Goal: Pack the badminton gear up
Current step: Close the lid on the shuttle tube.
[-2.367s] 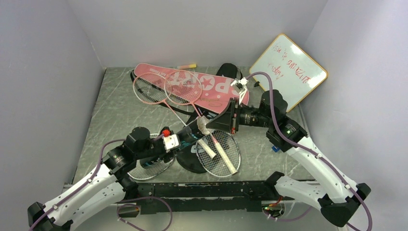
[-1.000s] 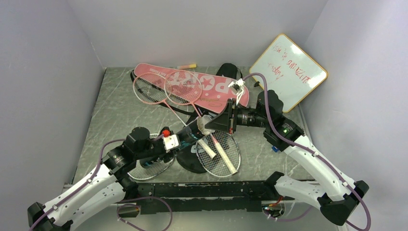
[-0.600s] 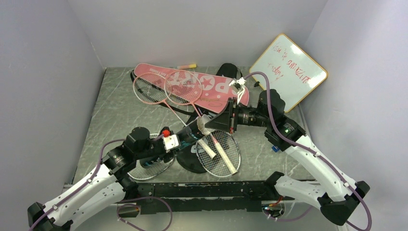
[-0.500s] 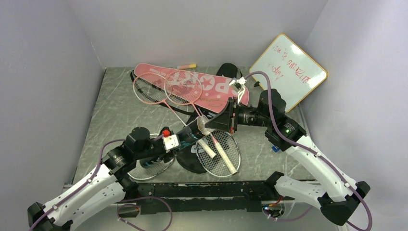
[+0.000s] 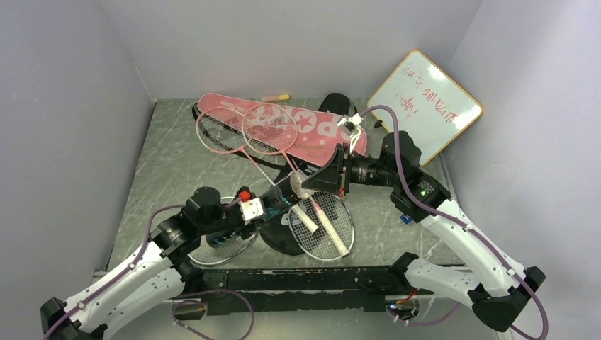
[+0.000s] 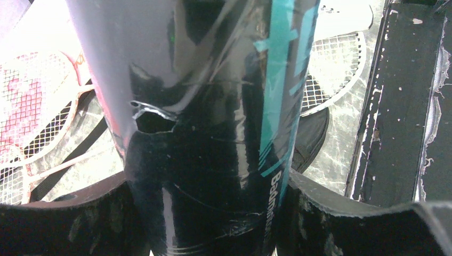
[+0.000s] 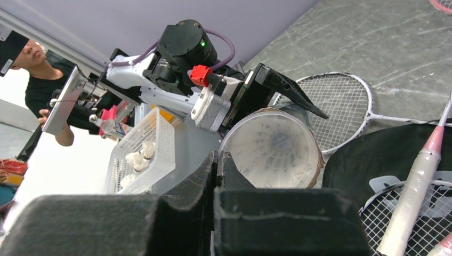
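My left gripper [image 5: 278,200] is shut on the dark tube [image 5: 287,195] and holds it slanted above the table, its open mouth toward the right arm. In the left wrist view the tube [image 6: 213,106] fills the space between both fingers [image 6: 346,224]. My right gripper [image 5: 310,185] is shut, its tips at the rim of the tube's mouth [image 7: 272,149], where white feathers show inside. Two pink-framed rackets [image 5: 269,127] lie on the pink cover [image 5: 322,134]. Two white-framed rackets [image 5: 322,227] rest across the black cover [image 5: 282,239].
The wood-framed whiteboard [image 5: 424,105] leans at the back right corner. A small marker [image 5: 275,97] lies by the back wall. A white basket [image 7: 144,154] with shuttlecocks stands beyond the table's near edge. Grey walls close in three sides.
The right arm's elbow has shifted very slightly to the right. Both grippers and the tube stay where they were.
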Motion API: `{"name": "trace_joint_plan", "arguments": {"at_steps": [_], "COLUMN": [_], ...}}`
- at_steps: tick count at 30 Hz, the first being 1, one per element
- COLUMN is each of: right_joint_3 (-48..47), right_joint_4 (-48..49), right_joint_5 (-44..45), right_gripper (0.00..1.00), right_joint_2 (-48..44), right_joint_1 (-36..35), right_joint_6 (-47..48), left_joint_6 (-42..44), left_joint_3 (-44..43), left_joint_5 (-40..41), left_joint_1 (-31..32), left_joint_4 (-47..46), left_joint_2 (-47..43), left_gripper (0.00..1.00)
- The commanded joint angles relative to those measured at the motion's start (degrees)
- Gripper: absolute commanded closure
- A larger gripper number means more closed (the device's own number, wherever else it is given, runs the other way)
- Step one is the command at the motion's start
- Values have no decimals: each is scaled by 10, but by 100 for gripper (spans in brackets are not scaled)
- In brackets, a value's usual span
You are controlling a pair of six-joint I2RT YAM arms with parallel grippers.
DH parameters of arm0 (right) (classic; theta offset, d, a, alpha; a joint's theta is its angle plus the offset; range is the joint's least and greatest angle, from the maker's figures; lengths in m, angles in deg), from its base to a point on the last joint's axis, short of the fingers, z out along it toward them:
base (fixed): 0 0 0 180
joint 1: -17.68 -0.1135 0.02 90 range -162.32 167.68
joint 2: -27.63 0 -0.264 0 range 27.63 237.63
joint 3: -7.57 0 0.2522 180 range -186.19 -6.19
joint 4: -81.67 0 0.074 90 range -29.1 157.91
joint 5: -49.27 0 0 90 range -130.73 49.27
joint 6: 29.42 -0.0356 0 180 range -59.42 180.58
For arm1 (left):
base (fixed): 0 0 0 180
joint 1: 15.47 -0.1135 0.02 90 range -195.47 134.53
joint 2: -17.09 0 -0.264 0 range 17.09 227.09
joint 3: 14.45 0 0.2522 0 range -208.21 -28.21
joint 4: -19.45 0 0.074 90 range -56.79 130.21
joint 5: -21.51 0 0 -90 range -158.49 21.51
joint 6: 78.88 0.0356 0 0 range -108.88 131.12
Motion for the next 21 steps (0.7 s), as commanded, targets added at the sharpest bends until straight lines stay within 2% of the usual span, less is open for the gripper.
{"name": "trace_joint_plan", "arguments": {"at_steps": [1, 10, 16, 21], "right_joint_3": [10, 43, 48, 46], "right_joint_4": [25, 66, 81, 81], "right_joint_5": [0, -9, -12, -13], "right_gripper": [100, 98, 65, 51], "right_joint_2": [-4, 3, 8, 13], "right_joint_1": [-3, -14, -22, -24], "right_joint_6": [-3, -26, -33, -35], "left_joint_6": [3, 3, 3, 4], "left_joint_3": [-9, -9, -8, -8], "left_joint_5": [-15, -15, -15, -16], "left_joint_1": [-2, -2, -2, -2], "left_joint_4": [-35, -35, -35, -35], "left_joint_2": [-6, -6, -7, -7], "left_gripper": [64, 64, 64, 64]}}
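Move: The right fingers, shut, point left at the tube mouth and its clear lid, whose middle is about 3 cm ahead, 3 cm left and 3 cm below. The white racket's head lies on the table roughly 36 cm below the right hand, about 5 cm ahead; the black cover is at that same depth, some 10 cm ahead and 10 cm left. From the left hand, which grips the tube, the mouth is some 14 cm right, 14 cm up and about 1 cm ahead. Ease the right gripper about 2 cm down and 1 cm left, closer to the tube mouth, then spread its shut fingers to nearly half open, so that one tip comes in front of the mouth and the other stands off its rim on the robot's side. Keep the left hand still, gripping the tube. ##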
